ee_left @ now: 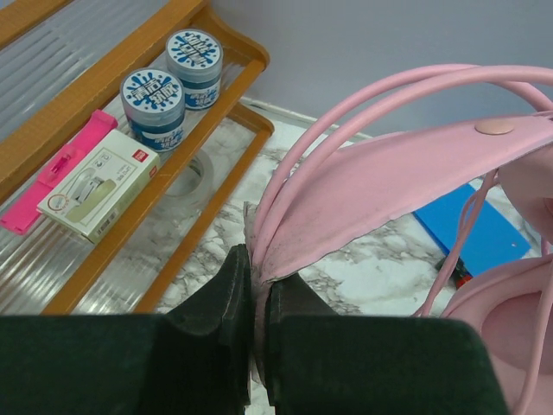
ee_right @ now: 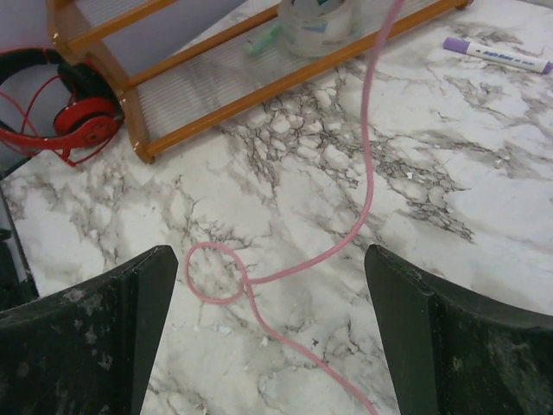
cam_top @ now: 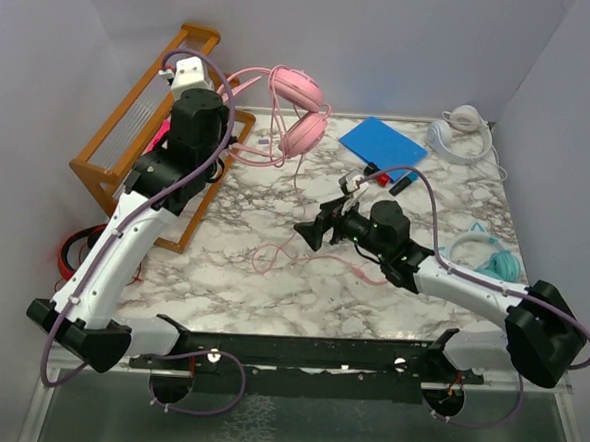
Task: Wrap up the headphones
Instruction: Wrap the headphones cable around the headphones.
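The pink headphones (cam_top: 297, 106) hang at the back of the marble table, tilted. My left gripper (ee_left: 257, 268) is shut on the end of their pink headband (ee_left: 389, 181), and an ear cup (ee_left: 510, 328) fills the lower right of the left wrist view. Their long pink cable (cam_top: 273, 250) trails forward over the table. My right gripper (ee_right: 272, 268) hovers wide open above a small loop of that cable (ee_right: 214, 272), touching nothing. In the top view the right gripper (cam_top: 309, 230) sits mid-table. White headphones (cam_top: 459, 131) lie back right and teal headphones (cam_top: 493, 255) lie at the right edge.
A wooden rack (cam_top: 130, 141) stands back left, holding two blue-lidded tubs (ee_left: 154, 104), a small box (ee_left: 99, 183) and a tape roll (ee_left: 186, 177). Red-and-black headphones (ee_right: 78, 95) lie left of it. A blue notebook (cam_top: 382, 143) and a purple marker (ee_right: 497, 54) lie on the table.
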Controlling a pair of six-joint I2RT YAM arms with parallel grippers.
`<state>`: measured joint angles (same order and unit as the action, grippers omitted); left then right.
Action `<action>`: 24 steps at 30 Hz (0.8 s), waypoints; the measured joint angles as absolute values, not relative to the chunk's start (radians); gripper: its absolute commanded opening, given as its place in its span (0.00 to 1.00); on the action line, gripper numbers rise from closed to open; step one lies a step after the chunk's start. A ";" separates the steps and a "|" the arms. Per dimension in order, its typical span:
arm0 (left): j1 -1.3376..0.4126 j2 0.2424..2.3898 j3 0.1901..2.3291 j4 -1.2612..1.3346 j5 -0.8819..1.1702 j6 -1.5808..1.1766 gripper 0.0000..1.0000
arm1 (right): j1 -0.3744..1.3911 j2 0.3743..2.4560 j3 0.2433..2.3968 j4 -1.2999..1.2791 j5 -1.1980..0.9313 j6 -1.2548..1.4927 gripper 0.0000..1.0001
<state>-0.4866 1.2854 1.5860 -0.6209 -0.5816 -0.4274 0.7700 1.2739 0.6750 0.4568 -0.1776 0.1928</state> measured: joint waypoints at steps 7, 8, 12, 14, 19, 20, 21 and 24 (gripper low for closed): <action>-0.487 1.237 1.631 -0.646 -0.507 -0.448 0.00 | 0.758 1.446 0.690 0.616 -0.130 0.209 1.00; -0.487 1.234 1.639 -0.651 -0.499 -0.450 0.00 | 0.757 1.472 0.697 0.630 -0.119 0.213 0.99; -0.487 1.227 1.665 -0.678 -0.469 -0.454 0.00 | 0.751 1.555 0.729 0.678 -0.090 0.245 0.96; -0.487 1.222 1.670 -0.691 -0.456 -0.456 0.00 | 0.749 1.595 0.762 0.692 -0.092 0.266 0.93; -0.487 1.211 1.674 -0.701 -0.445 -0.460 0.00 | 0.745 1.687 0.852 0.714 -0.113 0.315 0.64; -0.487 1.210 1.675 -0.702 -0.445 -0.460 0.00 | 0.745 1.702 0.866 0.712 -0.121 0.324 0.57; -0.487 1.209 1.676 -0.703 -0.445 -0.460 0.00 | 0.744 1.713 0.876 0.709 -0.129 0.329 0.49; -0.487 1.209 1.679 -0.706 -0.445 -0.460 0.00 | 0.744 1.726 0.891 0.700 -0.171 0.344 0.27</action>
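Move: The pink cable's hanging stretch, the part to be gripped, runs about 8 cm ahead of the right hand, 5 cm to its left and 4 cm lower. The pink headphones' ear cups hang some 10 cm ahead of that hand, 3 cm left and 15 cm above; the cable's loop on the table lies level with it, 11 cm left, 14 cm below. From the left hand, that hanging stretch is 1 cm back, 13 cm right and 23 cm below. The pink cable's hanging stretch is approached by the open right hand, which reaches about 7 cm forward and 6 cm left while sinking 4 cm, brings its jaws around the cable and closes them roughly halfway. The left hand, still gripping the headband, lifts the headphones some 4 cm and draws them back a little less, yawing slightly clockwise. ##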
